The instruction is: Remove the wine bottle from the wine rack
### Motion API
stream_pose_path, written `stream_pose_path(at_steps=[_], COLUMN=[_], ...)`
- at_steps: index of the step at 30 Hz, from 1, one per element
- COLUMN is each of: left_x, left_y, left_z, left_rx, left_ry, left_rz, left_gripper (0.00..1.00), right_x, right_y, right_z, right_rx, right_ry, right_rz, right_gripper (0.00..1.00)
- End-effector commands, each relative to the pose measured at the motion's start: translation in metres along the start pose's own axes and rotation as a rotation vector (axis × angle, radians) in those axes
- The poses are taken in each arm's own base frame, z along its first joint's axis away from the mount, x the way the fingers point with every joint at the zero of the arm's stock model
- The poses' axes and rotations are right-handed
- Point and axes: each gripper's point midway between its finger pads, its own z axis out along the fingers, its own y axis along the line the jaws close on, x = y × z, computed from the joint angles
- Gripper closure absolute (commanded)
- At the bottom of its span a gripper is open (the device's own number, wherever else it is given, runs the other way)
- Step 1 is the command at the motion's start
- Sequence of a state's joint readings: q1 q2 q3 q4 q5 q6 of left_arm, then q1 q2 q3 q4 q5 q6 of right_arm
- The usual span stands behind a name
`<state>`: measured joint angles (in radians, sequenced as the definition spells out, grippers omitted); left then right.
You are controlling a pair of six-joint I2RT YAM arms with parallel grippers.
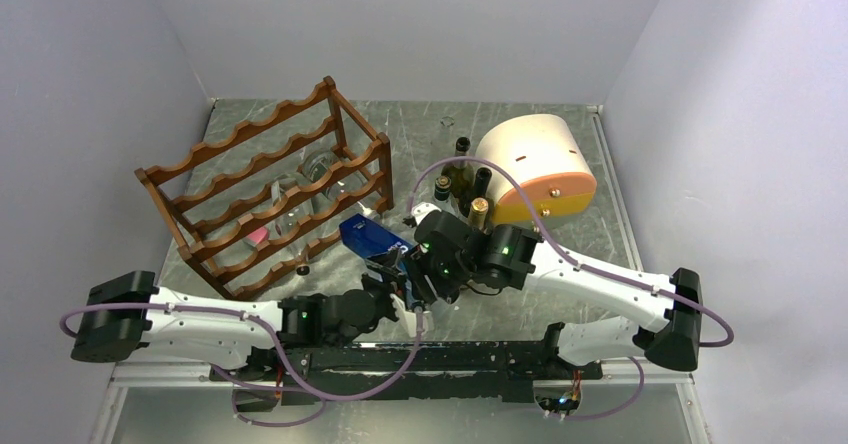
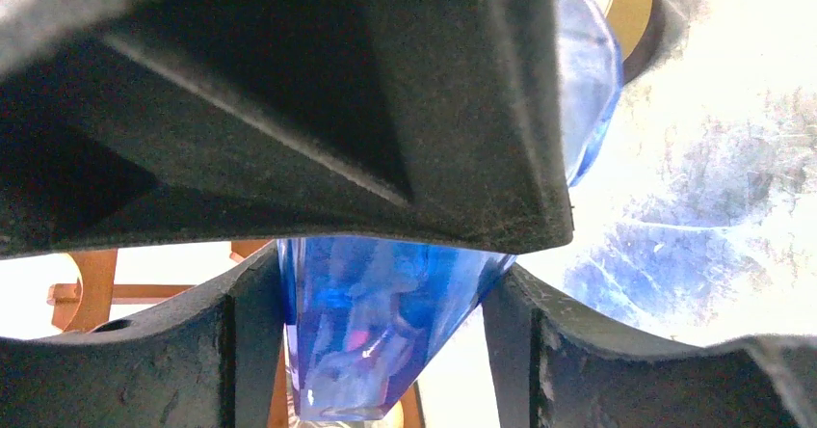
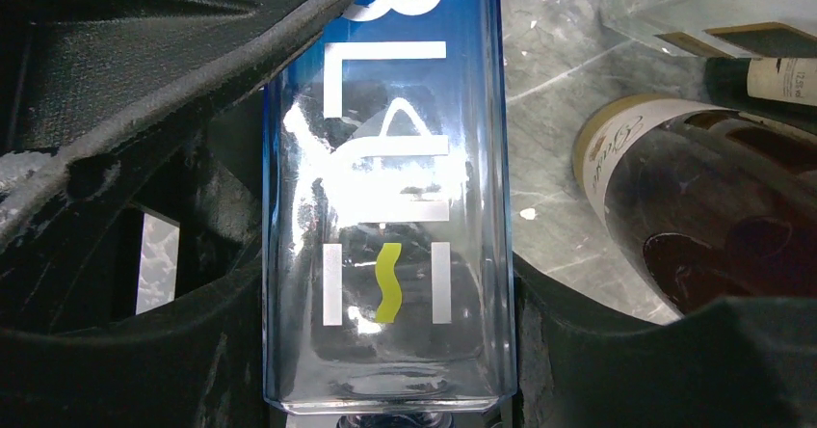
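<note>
A blue square-sided glass bottle [image 1: 368, 236] with white lettering is held tilted just in front of the right end of the reddish-brown wooden wine rack [image 1: 250, 134], off its rails. My left gripper [image 1: 398, 286] is shut on it; in the left wrist view the blue bottle [image 2: 371, 332] is pinched between the fingers [image 2: 241, 351]. My right gripper [image 1: 415, 259] is also shut on it; in the right wrist view the bottle [image 3: 385, 187] fills the gap between the fingers [image 3: 597, 361], near its shoulder.
Clear bottles [image 1: 318, 169] lie in the rack's lower tiers. A cream-and-orange drum-shaped box [image 1: 535, 159] stands at the back right, with several dark bottles [image 1: 465, 189] beside it. A dark labelled bottle [image 3: 694, 216] stands right of my right gripper.
</note>
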<state>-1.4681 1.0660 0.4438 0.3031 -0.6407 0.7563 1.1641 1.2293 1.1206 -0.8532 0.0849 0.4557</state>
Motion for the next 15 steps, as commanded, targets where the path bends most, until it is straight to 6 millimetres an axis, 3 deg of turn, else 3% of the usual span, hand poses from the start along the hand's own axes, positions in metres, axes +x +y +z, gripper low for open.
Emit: stream_pose_path(at_steps=[1,4,8,11,15], left_x=[0.008,0.009,0.01,0.01,0.011], left_y=[0.021,0.022,0.023,0.021,0.02], left_z=[-0.007,-0.013,-0.019,-0.022,-0.026], left_rx=[-0.097,-0.088,-0.1,-0.099,-0.1], left_ry=[0.043,0.028,0.002,-0.016,-0.039], left_rz=[-0.092,-0.143,-0.23,-0.295,-0.356], left_gripper=[0.77,0.93,0.93,0.93,0.93], right_x=[-0.063,-0.071,-0.093,-0.111,-0.139], right_y=[0.028,0.025,0.021,0.017,0.014], right_z=[-0.033,-0.042,-0.064,-0.085,-0.122], right_rx=[-0.128,-0.107,-0.071,-0.041,-0.018], right_ry=[-0.259,-0.28,-0.364,-0.429,-0.551], right_rz=[-0.026,-0.06,-0.083,-0.1,-0.117], right_gripper=[0.83,0.51,0.16,0.02,0.0])
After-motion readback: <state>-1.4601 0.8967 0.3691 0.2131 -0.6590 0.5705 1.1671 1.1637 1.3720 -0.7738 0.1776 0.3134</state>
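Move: Both my hands already hold the blue vodka bottle. Its middle lies about 3 cm ahead and 3 cm left of my left hand, and about 6 cm ahead and 7 cm left of my right, level with both. The rack's middle is some 17 cm ahead and 26 cm left of my left hand. From my right hand, the gold-topped wine bottle stands about 8 cm ahead and 9 cm right, the clear bottle 15 cm ahead and 4 cm right, both roughly level. I leave the blue vodka bottle to my left hand: my right fingers open wide from its shoulder, and that hand climbs off it about 13 cm, drifting a little forward and left, its fingertips tilting up some 25 degrees forward and left. My left fingers keep their pinch and carry the bottle about 3 cm left, tipping slightly. ##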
